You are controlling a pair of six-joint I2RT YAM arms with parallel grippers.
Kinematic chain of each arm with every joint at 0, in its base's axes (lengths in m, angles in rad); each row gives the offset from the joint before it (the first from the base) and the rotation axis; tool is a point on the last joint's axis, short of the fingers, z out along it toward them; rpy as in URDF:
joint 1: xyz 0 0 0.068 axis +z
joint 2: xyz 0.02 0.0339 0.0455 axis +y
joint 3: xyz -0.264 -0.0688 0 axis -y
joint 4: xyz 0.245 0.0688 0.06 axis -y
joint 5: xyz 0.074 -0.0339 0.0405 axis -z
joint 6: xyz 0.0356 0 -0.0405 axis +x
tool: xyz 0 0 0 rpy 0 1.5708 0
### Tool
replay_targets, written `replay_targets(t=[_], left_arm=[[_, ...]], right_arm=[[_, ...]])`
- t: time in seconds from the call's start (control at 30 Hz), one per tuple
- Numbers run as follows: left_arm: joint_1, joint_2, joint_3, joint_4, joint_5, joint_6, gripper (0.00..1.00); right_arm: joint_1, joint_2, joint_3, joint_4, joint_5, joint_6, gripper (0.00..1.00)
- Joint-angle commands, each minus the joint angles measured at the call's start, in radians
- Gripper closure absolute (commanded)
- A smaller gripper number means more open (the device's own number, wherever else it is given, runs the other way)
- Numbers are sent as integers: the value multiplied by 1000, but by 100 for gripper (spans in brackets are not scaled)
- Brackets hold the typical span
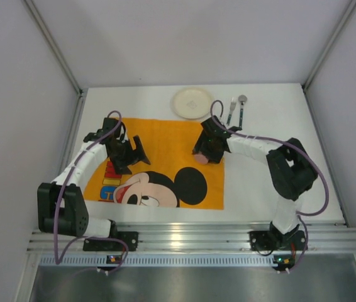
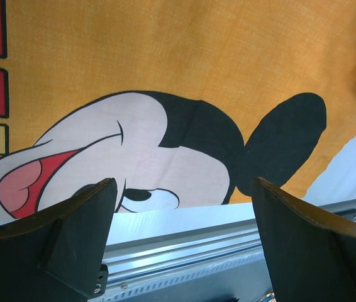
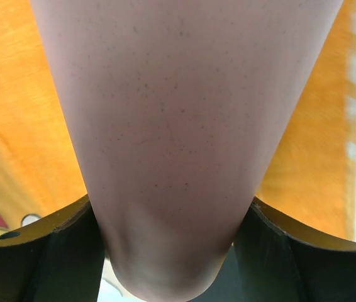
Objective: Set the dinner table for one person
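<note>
A pink speckled cup (image 3: 178,126) fills the right wrist view, with my right gripper (image 3: 170,202) shut on its sides. From above, the cup (image 1: 201,159) shows just below that gripper (image 1: 204,151), over the right part of the orange cartoon-mouse placemat (image 1: 165,141). Whether the cup rests on the mat is hidden. My left gripper (image 1: 131,155) hovers open over the mat's left half, nothing between its fingers (image 2: 77,233). A cream plate (image 1: 191,102), a fork (image 1: 231,111) and a spoon (image 1: 243,107) lie on the white dinner table (image 1: 278,119) beyond the mat.
The ribbed aluminium rail (image 1: 184,239) runs along the near edge, where both arm bases are bolted. Grey walls close in the table on the left, right and back. A purple cable loops off each arm.
</note>
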Motion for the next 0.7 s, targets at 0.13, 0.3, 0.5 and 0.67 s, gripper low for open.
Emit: replay_targets(t=[0.13,0.3,0.5,0.67], left_arm=[[-1,-88,-22,-31,-32,-26,8],[-1,-99,-38,-30,-43,-33,8],[-1,-93,-44,-5,-39,-48,8],[-1,-73,-39,16,-37,-66,8]], right_arm=[[70,131,113,64,-47,-56,59],[90,84,111,55,-105,-170,0],[58,-53,160,-4,-160,-364,0],[-66,-168,174,-27,-169,-420,0]])
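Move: The right hand still holds the pink cup low over the placemat; the spot for it, just beyond the printed mouse's black ear, is about 4 cm to the left, 2 cm ahead and 6 cm down. The plate lies some 20 cm ahead and 5 cm left; the fork 16 cm ahead and 9 cm right; the black ear 9 cm back and 5 cm left. From the left hand the spot is about 21 cm right, 4 cm ahead and 11 cm below. The right hand carries the cup about 5 cm to the left over the placemat, first sinking some 2 cm, then easing back a little as the fingers open wide and let go of the cup just beyond the black ear. Turning about 20 degrees counter-clockwise, the empty, open hand then lifts clear by some 8 cm, tipping its fingers slightly outwards and drifting forward and a little right. ##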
